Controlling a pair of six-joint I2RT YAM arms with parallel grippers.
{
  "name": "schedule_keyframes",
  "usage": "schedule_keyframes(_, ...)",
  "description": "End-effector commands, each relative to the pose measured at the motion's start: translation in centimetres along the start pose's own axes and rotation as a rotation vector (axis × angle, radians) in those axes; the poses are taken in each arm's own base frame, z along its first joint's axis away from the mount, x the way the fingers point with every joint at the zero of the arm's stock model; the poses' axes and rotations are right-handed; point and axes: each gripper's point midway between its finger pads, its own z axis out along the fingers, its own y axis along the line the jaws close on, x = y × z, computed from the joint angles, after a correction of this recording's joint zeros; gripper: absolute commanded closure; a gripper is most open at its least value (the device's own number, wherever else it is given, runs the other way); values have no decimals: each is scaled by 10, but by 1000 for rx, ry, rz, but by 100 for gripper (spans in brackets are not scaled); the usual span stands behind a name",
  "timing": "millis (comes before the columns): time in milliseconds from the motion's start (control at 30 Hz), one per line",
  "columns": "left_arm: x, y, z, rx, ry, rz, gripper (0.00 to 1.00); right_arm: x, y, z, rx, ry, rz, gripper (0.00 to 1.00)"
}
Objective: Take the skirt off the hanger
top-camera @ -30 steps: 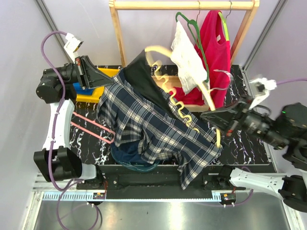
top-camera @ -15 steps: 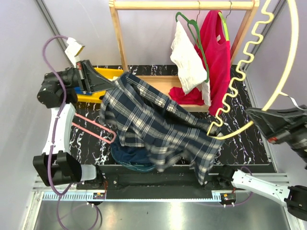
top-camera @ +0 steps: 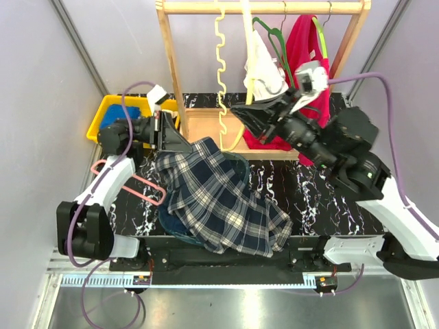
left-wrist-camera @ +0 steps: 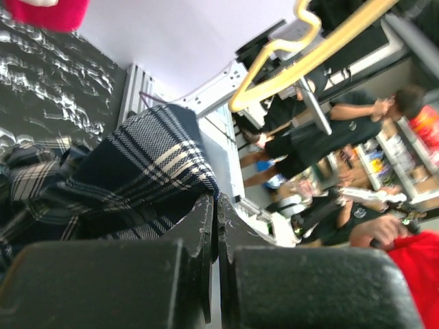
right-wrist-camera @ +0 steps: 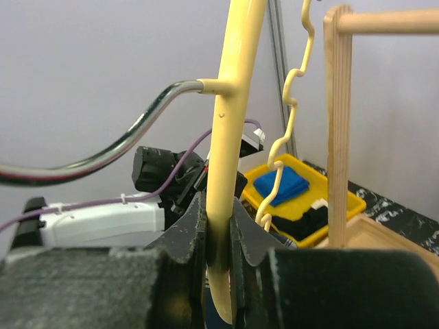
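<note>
The plaid skirt (top-camera: 219, 199) lies spread on the black table, one edge lifted toward my left gripper (top-camera: 182, 144), which is shut on that edge. In the left wrist view the plaid skirt (left-wrist-camera: 137, 171) meets the closed fingertips (left-wrist-camera: 206, 212). The yellow hanger (top-camera: 221, 68) is off the skirt, held upright in front of the wooden rack. My right gripper (top-camera: 240, 113) is shut on its bar beside the hook. The right wrist view shows the hanger's yellow bar (right-wrist-camera: 233, 137) pinched in the right gripper (right-wrist-camera: 218, 226), its metal hook curving left.
The wooden rack (top-camera: 168, 55) stands at the back with a red garment (top-camera: 309, 62) and a white garment (top-camera: 264, 75) on a green hanger. A yellow bin (top-camera: 103, 123) sits back left. A pink hanger (top-camera: 137, 181) and a dark blue-green basket (top-camera: 175, 223) lie under the skirt's left side.
The right arm swung the yellow hanger out of the skirt, far right, then up to the rack. The skirt dropped flat onto the table, and the left gripper moved right still gripping it.
</note>
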Motion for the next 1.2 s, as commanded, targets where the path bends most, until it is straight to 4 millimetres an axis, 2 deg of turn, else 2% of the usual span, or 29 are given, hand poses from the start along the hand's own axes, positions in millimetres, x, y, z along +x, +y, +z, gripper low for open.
schedule_keyframes(0, 43, 39, -30, -123, 72, 325, 100, -88, 22, -32, -77, -218, -69, 100)
schedule_keyframes(67, 47, 59, -43, -157, 33, 305, 100, -91, 22, -40, -74, -217, -66, 100)
schedule_keyframes(133, 39, 68, -57, -198, -3, 314, 100, -95, 22, -48, -74, -225, -56, 100)
schedule_keyframes(167, 32, 68, -60, -207, -12, 321, 84, -93, 21, -49, -69, -221, -51, 100)
schedule_keyframes(200, 27, 71, -61, -207, -16, 302, 56, -92, 21, -49, -69, -215, -43, 100)
schedule_keyframes(233, 26, 68, -61, -207, -21, 274, 32, -90, 21, -48, -70, -207, -40, 100)
schedule_keyframes(267, 24, 65, -60, -206, -22, 270, 1, -87, 21, -48, -71, -192, -35, 100)
schedule_keyframes(367, 10, 31, -56, -214, -33, 318, 1, -73, 20, -41, -69, -152, -15, 100)
schedule_keyframes(433, -8, -7, -58, -252, -40, 429, 1, -62, 22, -33, -79, -119, 11, 100)
schedule_keyframes(467, -14, -20, -60, -272, -47, 470, 1, -55, 22, -28, -78, -98, 22, 100)
schedule_keyframes(500, -23, -29, -69, -316, -73, 512, 1, -48, 23, -23, -83, -81, 47, 100)
schedule_keyframes(533, -32, -51, -72, -349, -91, 589, 1, -35, 22, -12, -79, -49, 59, 100)
schedule_keyframes(600, -47, -61, -94, -439, -170, 632, 1, -20, 27, 1, -101, -5, 99, 100)
schedule_keyframes(633, -54, -67, -103, -474, -202, 650, 1, 1, 27, 17, -113, 49, 113, 100)
schedule_keyframes(667, -59, -70, -113, -508, -243, 654, 1, 9, 30, 24, -126, 69, 132, 100)
schedule_keyframes(700, -67, -73, -134, -579, -326, 661, 1, 19, 33, 32, -135, 97, 163, 100)
schedule_keyframes(733, -69, -75, -144, -612, -365, 665, 1, 41, 35, 47, -156, 149, 181, 100)
schedule_keyframes(800, -70, -80, -165, -709, -428, 674, 1, 52, 41, 60, -188, 164, 221, 100)
schedule_keyframes(833, -68, -80, -171, -740, -439, 669, 1, 73, 44, 73, -208, 211, 236, 100)
schedule_keyframes(867, -65, -78, -177, -768, -451, 659, 1, 70, 48, 81, -232, 202, 250, 100)
schedule_keyframes(900, -60, -76, -184, -824, -455, 645, 1, 77, 51, 87, -248, 217, 271, 100)
schedule_keyframes(933, -56, -75, -185, -846, -450, 640, 1, 99, 53, 101, -269, 267, 290, 100)
schedule_keyframes(967, -52, -73, -187, -871, -440, 631, 1, 98, 58, 107, -292, 261, 302, 100)
schedule_keyframes(1000, -45, -71, -188, -912, -419, 623, 1, 104, 61, 113, -304, 276, 329, 100)
schedule_keyframes(1033, -42, -70, -189, -926, -418, 614, 1, 128, 61, 125, -314, 326, 348, 100)
schedule_keyframes(1067, -40, -69, -194, -946, -436, 597, 1, 127, 64, 131, -335, 318, 358, 100)
schedule_keyframes(1100, -38, -69, -194, -948, -448, 583, 1, 135, 66, 136, -341, 335, 384, 100)
schedule_keyframes(1133, -37, -70, -193, -947, -455, 567, 1, 157, 65, 146, -347, 377, 406, 100)
schedule_keyframes(1167, -37, -71, -192, -946, -459, 563, 1, 159, 69, 151, -368, 374, 418, 100)
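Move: The plaid skirt, already off its hanger, is held by the left hand and bunched below it on the teal bin, whose middle is about 35 cm down and some 2 cm back, level sideways. From the left hand, the pink hanger lies some 21 cm left and 2 cm forward; the yellow tub about 18 cm left and 20 cm forward. The right hand holds the yellow hanger; from it the pink hanger is roughly 29 cm left, 4 cm forward and 55 cm down. The skirt's pinched top goes about 6 cm down, with some 5 cm forward and left, before the left fingers open wide and let go; that hand then lifts and sweeps left, clear of the skirt, turning counter-clockwise. The yellow hanger, still gripped by the right hand, first backs off right and up, then swings left and down towards the pink hanger, tipping downwards. ##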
